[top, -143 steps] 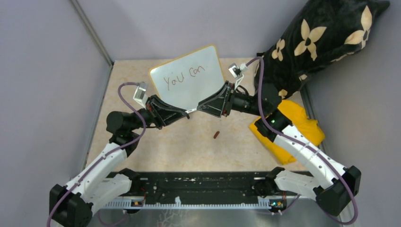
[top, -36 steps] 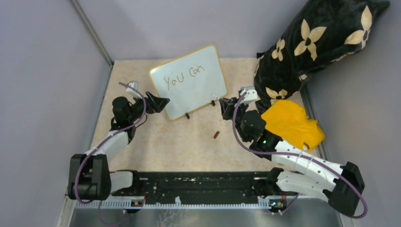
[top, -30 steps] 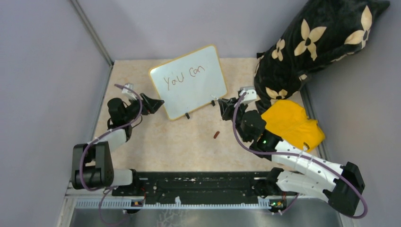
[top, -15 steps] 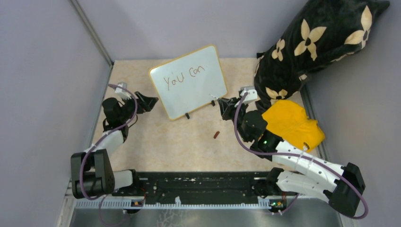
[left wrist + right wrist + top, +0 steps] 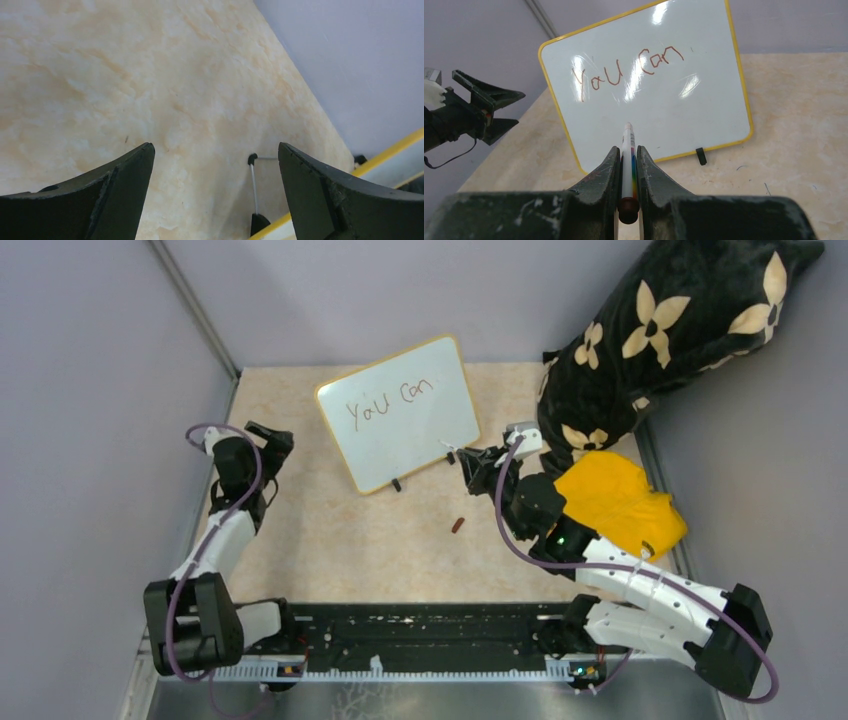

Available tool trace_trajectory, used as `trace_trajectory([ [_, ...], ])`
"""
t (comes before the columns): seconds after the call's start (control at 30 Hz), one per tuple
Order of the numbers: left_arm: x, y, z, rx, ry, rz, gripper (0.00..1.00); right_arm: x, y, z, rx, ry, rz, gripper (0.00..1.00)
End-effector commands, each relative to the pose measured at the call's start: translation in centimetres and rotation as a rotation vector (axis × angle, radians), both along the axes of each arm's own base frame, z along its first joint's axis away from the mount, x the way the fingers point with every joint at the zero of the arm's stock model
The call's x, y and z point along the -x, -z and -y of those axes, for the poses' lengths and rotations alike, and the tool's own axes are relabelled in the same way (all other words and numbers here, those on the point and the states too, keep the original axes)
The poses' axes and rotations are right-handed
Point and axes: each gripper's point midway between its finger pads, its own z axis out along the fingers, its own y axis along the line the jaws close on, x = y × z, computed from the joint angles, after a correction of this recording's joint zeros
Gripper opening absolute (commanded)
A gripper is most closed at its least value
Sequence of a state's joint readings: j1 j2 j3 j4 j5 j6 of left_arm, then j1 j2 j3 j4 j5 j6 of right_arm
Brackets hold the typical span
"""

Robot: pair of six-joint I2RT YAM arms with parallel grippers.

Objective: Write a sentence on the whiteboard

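Note:
The whiteboard (image 5: 405, 425), white with a thin yellow frame, stands tilted at the back of the table. The words "You can" (image 5: 390, 400) are written on it in dark reddish ink and show clearly in the right wrist view (image 5: 626, 67). My right gripper (image 5: 468, 462) is at the board's lower right corner, shut on a white marker (image 5: 627, 150) whose tip points at the whiteboard (image 5: 684, 110). My left gripper (image 5: 270, 438) is open and empty, well left of the board. In its wrist view the left gripper (image 5: 215, 147) hangs over bare table, with the board's yellow frame (image 5: 395, 145) at the right edge.
A small dark red marker cap (image 5: 458, 525) lies on the table in front of the board. A black pillow with cream flowers (image 5: 680, 330) and a yellow cloth (image 5: 620, 505) fill the right side. Grey walls (image 5: 100, 390) close in the left and back.
My left arm has swung left, away from the whiteboard's lower left corner, with its gripper open. The right gripper has moved down and aside with the marker.

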State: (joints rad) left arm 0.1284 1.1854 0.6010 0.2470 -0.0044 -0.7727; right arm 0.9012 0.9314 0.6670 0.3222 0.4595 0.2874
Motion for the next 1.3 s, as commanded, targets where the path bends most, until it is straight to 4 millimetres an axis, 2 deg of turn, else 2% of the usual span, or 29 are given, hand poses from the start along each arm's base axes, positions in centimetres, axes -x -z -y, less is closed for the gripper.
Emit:
trace_trajectory([
  [0.0, 0.1, -0.3, -2.1, -0.004, -0.163, -0.06, 0.98, 0.2, -1.2, -0.4, -0.029, -0.02, 0.039, 0.0],
  [0.2, -1.2, -0.2, -2.0, 0.005, -0.151, -0.118, 0.98, 0.1, -1.2, -0.1, -0.019, -0.008, 0.042, 0.0],
  [0.33, -2.5, -0.2, 0.3, -0.221, 0.145, -0.095, 0.98, 0.0, -1.1, -0.1, -0.014, -0.005, 0.041, 0.0],
  [0.43, -2.1, 0.7, 0.7, -0.236, 0.181, -0.034, 0.98, 0.0, -1.1, -0.2, -0.009, -0.005, 0.042, 0.0],
  [0.53, -1.1, 0.4, 3.8, -0.236, 0.397, 0.061, 0.98, 0.0, -1.0, -0.2, 0.004, -0.005, 0.042, 0.0],
  [0.67, -0.1, 0.4, 6.1, -0.218, 0.521, 0.152, 0.98, 0.0, -1.2, -0.4, 0.014, -0.016, 0.044, 0.0],
  [0.77, 0.2, -0.8, 9.0, -0.124, 0.678, 0.233, 0.98, 0.1, -1.3, -0.9, 0.008, -0.038, 0.048, 0.0],
  [0.9, 1.4, -0.7, 12.3, -0.001, 0.908, 0.319, 0.98, 0.3, -1.3, -1.9, 0.008, -0.083, 0.045, 0.0],
  [1.1, 3.0, 0.7, 13.9, 0.079, 1.025, 0.431, 0.83, 0.5, -1.3, -2.7, 0.014, -0.123, 0.049, 0.0],
  [1.27, 3.0, 0.9, 14.2, 0.103, 1.059, 0.521, 0.67, 0.2, -1.1, -4.0, 0.023, -0.158, 0.045, 0.0],
])
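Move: The whiteboard's lower left edge lies about 15 cm to the right of the left hand, some 2 cm back and 5 cm lower; the left stand clip is about 26 cm right, level ahead and 14 cm down. From the right hand, which holds the marker, the whiteboard's middle is some 20 cm ahead, 11 cm left and 10 cm lower, the right stand clip about 20 cm ahead, 1 cm left and 27 cm down. The whiteboard's lower left edge is what the wide-open left hand swings to: after a brief drift forward and left it sweeps about 14 cm right, sinking some 4 cm and turning roughly 55 degrees clockwise, and its fingers begin closing around the edge. The right hand first waits, then eases about 3 cm left and down towards the board, keeping its grip on the marker. ##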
